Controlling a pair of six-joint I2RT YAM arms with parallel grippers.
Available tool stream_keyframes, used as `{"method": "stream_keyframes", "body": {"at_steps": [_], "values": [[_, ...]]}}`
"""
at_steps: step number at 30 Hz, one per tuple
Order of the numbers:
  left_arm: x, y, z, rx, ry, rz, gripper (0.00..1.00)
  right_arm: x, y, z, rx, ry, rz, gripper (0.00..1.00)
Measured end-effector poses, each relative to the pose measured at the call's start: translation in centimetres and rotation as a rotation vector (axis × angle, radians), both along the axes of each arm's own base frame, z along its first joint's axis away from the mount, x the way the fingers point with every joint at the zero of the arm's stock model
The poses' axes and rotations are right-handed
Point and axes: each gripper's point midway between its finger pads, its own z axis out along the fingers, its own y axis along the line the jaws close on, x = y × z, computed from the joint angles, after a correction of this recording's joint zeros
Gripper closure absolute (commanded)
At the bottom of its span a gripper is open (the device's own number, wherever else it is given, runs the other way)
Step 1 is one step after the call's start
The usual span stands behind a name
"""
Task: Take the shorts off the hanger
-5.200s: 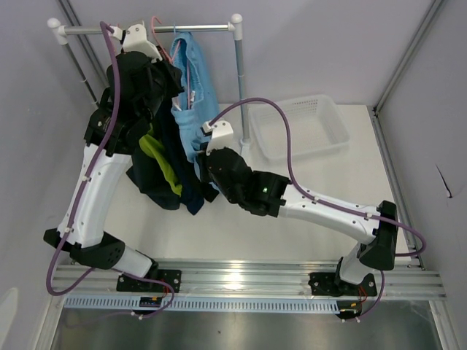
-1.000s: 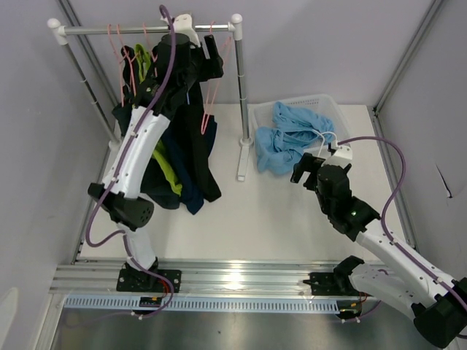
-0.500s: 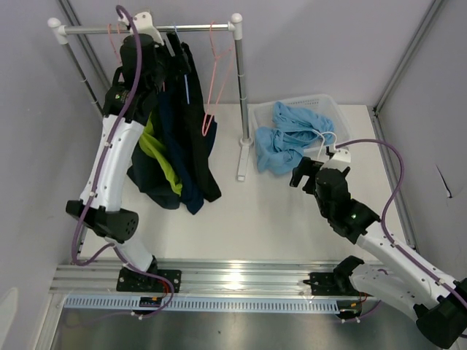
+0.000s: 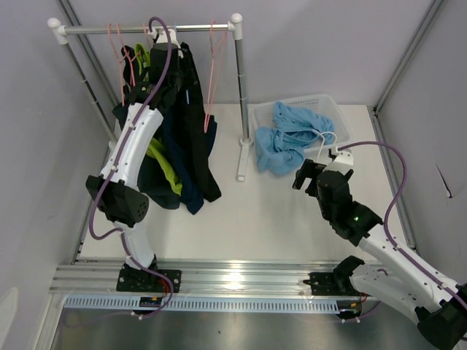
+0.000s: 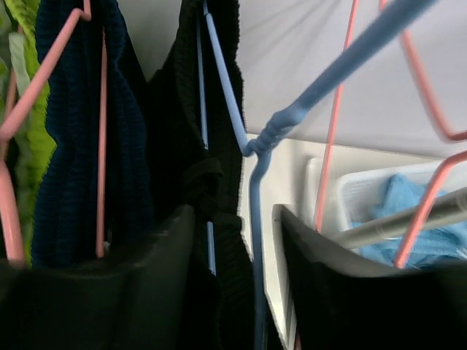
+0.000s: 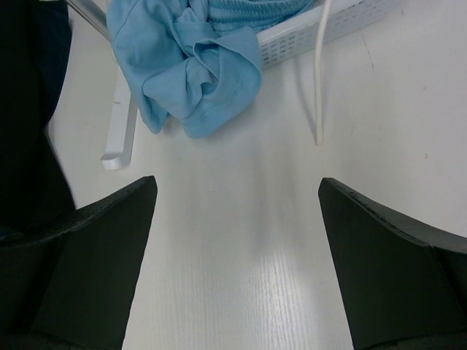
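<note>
Black shorts hang on a blue hanger from the rack bar. Navy shorts, lime green shorts and dark blue-green shorts hang to their left. My left gripper is up at the bar, open. In the left wrist view the black shorts' waistband and the hanger stem sit between its jaws, with a gap on the right side. Light blue shorts lie in the white basket, draped over its edge. My right gripper stands open and empty beside them.
An empty pink hanger hangs at the bar's right end, others at the left. The rack's post and foot stand between the clothes and the basket. In the right wrist view the light blue shorts lie ahead, over bare table.
The light blue shorts came off the rack and now lie in the basket. The left gripper swung left along the bar, came back to the black shorts, and its jaws opened and are now closing. The right arm moved down from the rack to beside the basket.
</note>
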Motion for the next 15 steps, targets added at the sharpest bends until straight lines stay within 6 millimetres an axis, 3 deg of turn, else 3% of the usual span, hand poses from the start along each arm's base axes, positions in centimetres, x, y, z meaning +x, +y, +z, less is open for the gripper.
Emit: {"method": "stream_keyframes", "body": {"at_steps": [2,3,11,15], "values": [[0.3,0.1,-0.5,-0.004,0.008,0.007,0.93,0.0,-0.1,-0.2,-0.004,0.005,-0.001,0.01],[0.5,0.1,-0.7,-0.008,0.010,0.009,1.00,-0.1,-0.1,-0.4,-0.006,0.007,-0.001,0.00],[0.4,0.2,-0.4,-0.005,0.017,0.008,1.00,-0.1,0.0,-1.0,-0.017,0.020,0.003,0.02],[-0.7,0.3,2.3,-0.016,-0.006,-0.003,1.00,-0.1,1.5,-1.0,-0.037,0.018,0.057,0.02]]}}
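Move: The near arm of the blue hanger runs between the left hand's open fingers, about 1 cm ahead and level with them, neither left nor right. The black shorts on it hang about 5 cm ahead, dead in line and some 15 cm lower; the navy shorts are 5 cm left and 4 cm ahead, about 15 cm below; the empty pink hanger is roughly 9 cm right, 1 cm ahead, level. From the right hand, the blue hanger's arm lies some 24 cm ahead, 36 cm left, 16 cm higher. The left fingers shut from about half open and pinch the near arm of the blue hanger just below its twisted neck, as the hand eases about 1 cm forward and down. Once shut they keep hold and the hand rises some 3 cm, drawing back about 1.5 cm towards the robot. The right hand, wide open, sinks 1 cm, then starts left towards the garments. ##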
